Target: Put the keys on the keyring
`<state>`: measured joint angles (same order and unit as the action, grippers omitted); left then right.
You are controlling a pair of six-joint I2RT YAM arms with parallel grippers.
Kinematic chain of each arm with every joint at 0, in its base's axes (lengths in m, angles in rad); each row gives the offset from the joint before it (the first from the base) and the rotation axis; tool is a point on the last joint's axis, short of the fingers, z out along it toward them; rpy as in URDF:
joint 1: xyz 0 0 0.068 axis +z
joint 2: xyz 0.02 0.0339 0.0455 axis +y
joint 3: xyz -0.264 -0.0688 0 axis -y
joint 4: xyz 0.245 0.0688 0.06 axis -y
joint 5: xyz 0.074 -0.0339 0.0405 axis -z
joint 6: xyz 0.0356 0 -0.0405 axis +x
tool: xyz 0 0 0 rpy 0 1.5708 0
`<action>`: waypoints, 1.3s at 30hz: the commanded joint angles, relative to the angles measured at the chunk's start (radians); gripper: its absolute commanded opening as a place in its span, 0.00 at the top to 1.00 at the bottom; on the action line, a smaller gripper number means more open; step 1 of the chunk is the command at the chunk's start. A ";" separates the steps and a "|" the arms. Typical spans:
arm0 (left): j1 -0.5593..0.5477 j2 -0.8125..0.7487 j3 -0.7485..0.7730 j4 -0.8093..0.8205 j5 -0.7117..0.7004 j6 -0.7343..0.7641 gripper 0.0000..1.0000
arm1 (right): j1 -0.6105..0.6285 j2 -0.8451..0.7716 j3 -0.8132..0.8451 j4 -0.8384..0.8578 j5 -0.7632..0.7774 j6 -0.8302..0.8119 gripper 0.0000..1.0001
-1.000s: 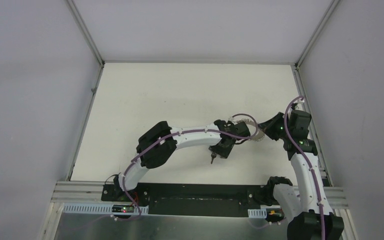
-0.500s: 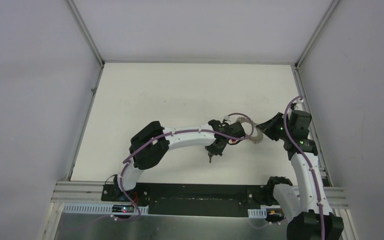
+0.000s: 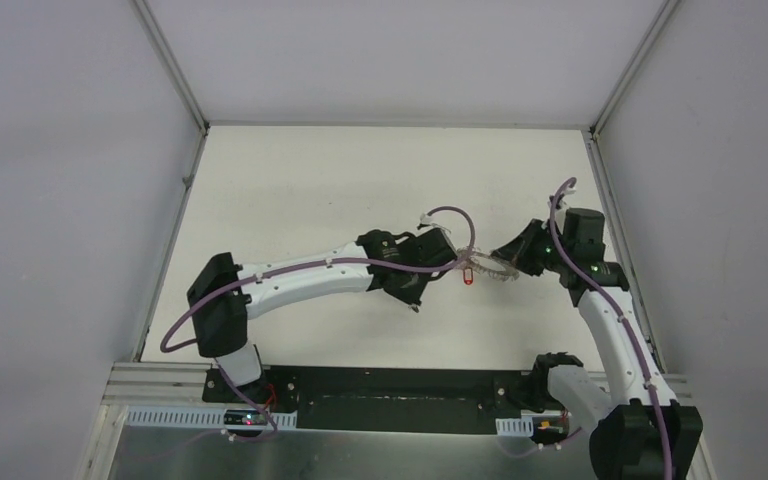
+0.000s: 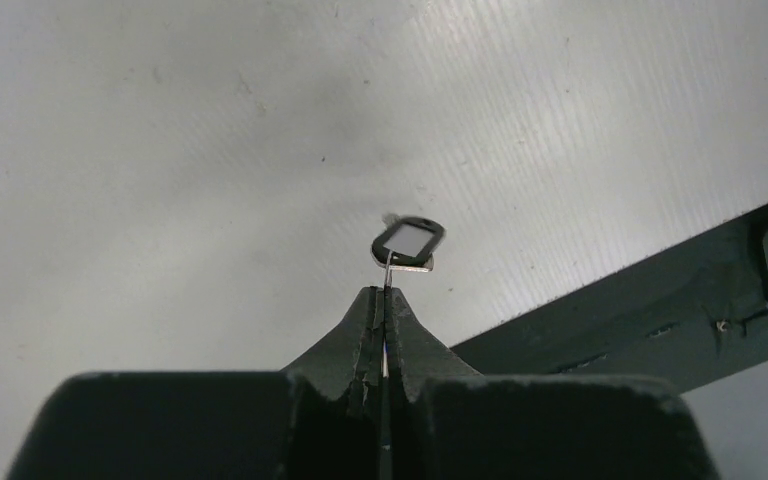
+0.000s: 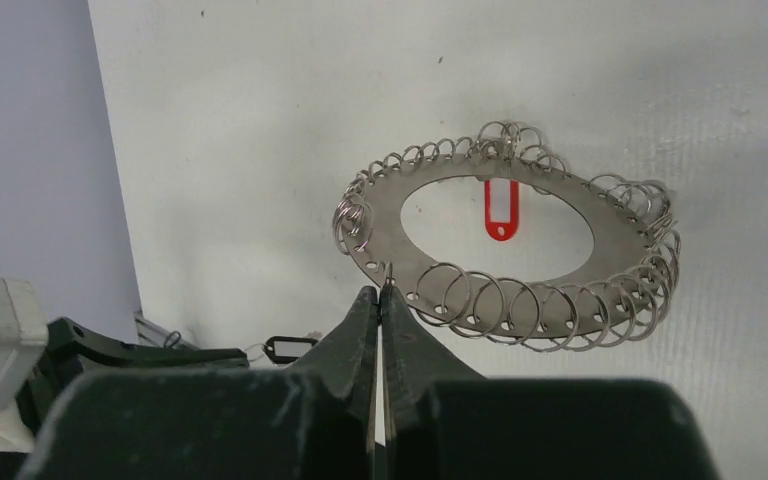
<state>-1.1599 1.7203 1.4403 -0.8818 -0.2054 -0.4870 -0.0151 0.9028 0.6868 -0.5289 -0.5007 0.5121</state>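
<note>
The keyring (image 5: 378, 215), a flat silvery ring fringed with wire loops, hangs tilted above the table. My right gripper (image 5: 386, 290) is shut on one small loop at its near rim. A red key (image 5: 501, 210) dangles from a loop on the far rim and shows through the hole. From above, the keyring (image 3: 490, 270) and red key (image 3: 468, 276) sit between both wrists, the right gripper (image 3: 506, 262) at their right. My left gripper (image 4: 385, 290) is shut on the thin wire ring of a black-rimmed key (image 4: 409, 240). That black-rimmed key (image 5: 288, 348) hangs lower left of the keyring, apart from it.
The white table (image 3: 340, 190) is walled on three sides, with aluminium rails (image 3: 172, 225) along its edges. A black base plate (image 4: 660, 300) runs along the near edge, under the left gripper (image 3: 414, 303) side. The left arm's purple cable (image 3: 452, 215) loops up near the keyring.
The left arm has stretched out, its elbow swinging left, and its wrist has drawn left away from the keyring. The red key now hangs in plain sight. The right gripper and keyring shifted slightly left.
</note>
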 commanded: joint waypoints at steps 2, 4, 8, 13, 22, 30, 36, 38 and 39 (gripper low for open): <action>0.080 -0.149 -0.087 0.029 0.088 -0.030 1.00 | 0.136 0.045 0.121 0.022 -0.007 -0.067 1.00; 0.126 -0.204 -0.129 0.049 0.136 -0.032 1.00 | 0.199 0.062 0.159 0.004 0.019 -0.107 1.00; 0.241 -0.329 -0.234 0.083 0.216 -0.033 1.00 | 0.347 0.087 0.228 -0.025 0.060 -0.212 1.00; 0.346 -0.520 -0.329 0.124 0.283 0.023 1.00 | 0.520 0.084 0.261 0.004 0.057 -0.365 1.00; 0.347 -0.775 -0.451 0.333 0.467 0.351 1.00 | 0.689 0.033 0.197 0.190 -0.083 -0.507 1.00; 0.347 -0.886 -0.596 0.567 0.645 0.477 1.00 | 0.747 0.057 0.170 0.305 -0.326 -0.551 1.00; 0.336 -0.877 -0.632 0.680 0.762 0.525 1.00 | 0.770 0.067 0.163 0.318 -0.407 -0.571 1.00; 0.316 -0.860 -0.627 0.688 0.774 0.550 1.00 | 0.776 0.069 0.163 0.317 -0.408 -0.574 1.00; 0.301 -0.854 -0.624 0.688 0.774 0.567 1.00 | 0.778 0.071 0.162 0.317 -0.407 -0.575 1.00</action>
<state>-0.8211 0.8520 0.8112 -0.3054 0.4870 -0.0032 0.7509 0.9733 0.8524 -0.2913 -0.8333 -0.0322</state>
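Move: The keyring, its rim pinched in the right fingers, has its middle roughly 15 cm to the right of the left hand, 9 cm ahead and 3 cm lower. From the right hand that middle lies about 6 cm below and 2 cm ahead, 1 cm to the left; the red tag hangs 4 cm left of it, 1 cm nearer and 3 cm lower. The black-tagged key, held by the left fingers, is some 17 cm left of the right hand, 8 cm back and 6 cm lower. The right hand carries the keyring left, back and up, about 19, 13 and 9 cm, swinging some 70 degrees counter-clockwise and levelling until its fingers point left at the other gripper. The left hand, keeping its shut hold on the black-tagged key, first draws about 10 cm left and then climbs to some 12 cm up, easing a few centimetres back to the right and backwards while its fingers tip from pointing down to pointing right towards the keyring. ##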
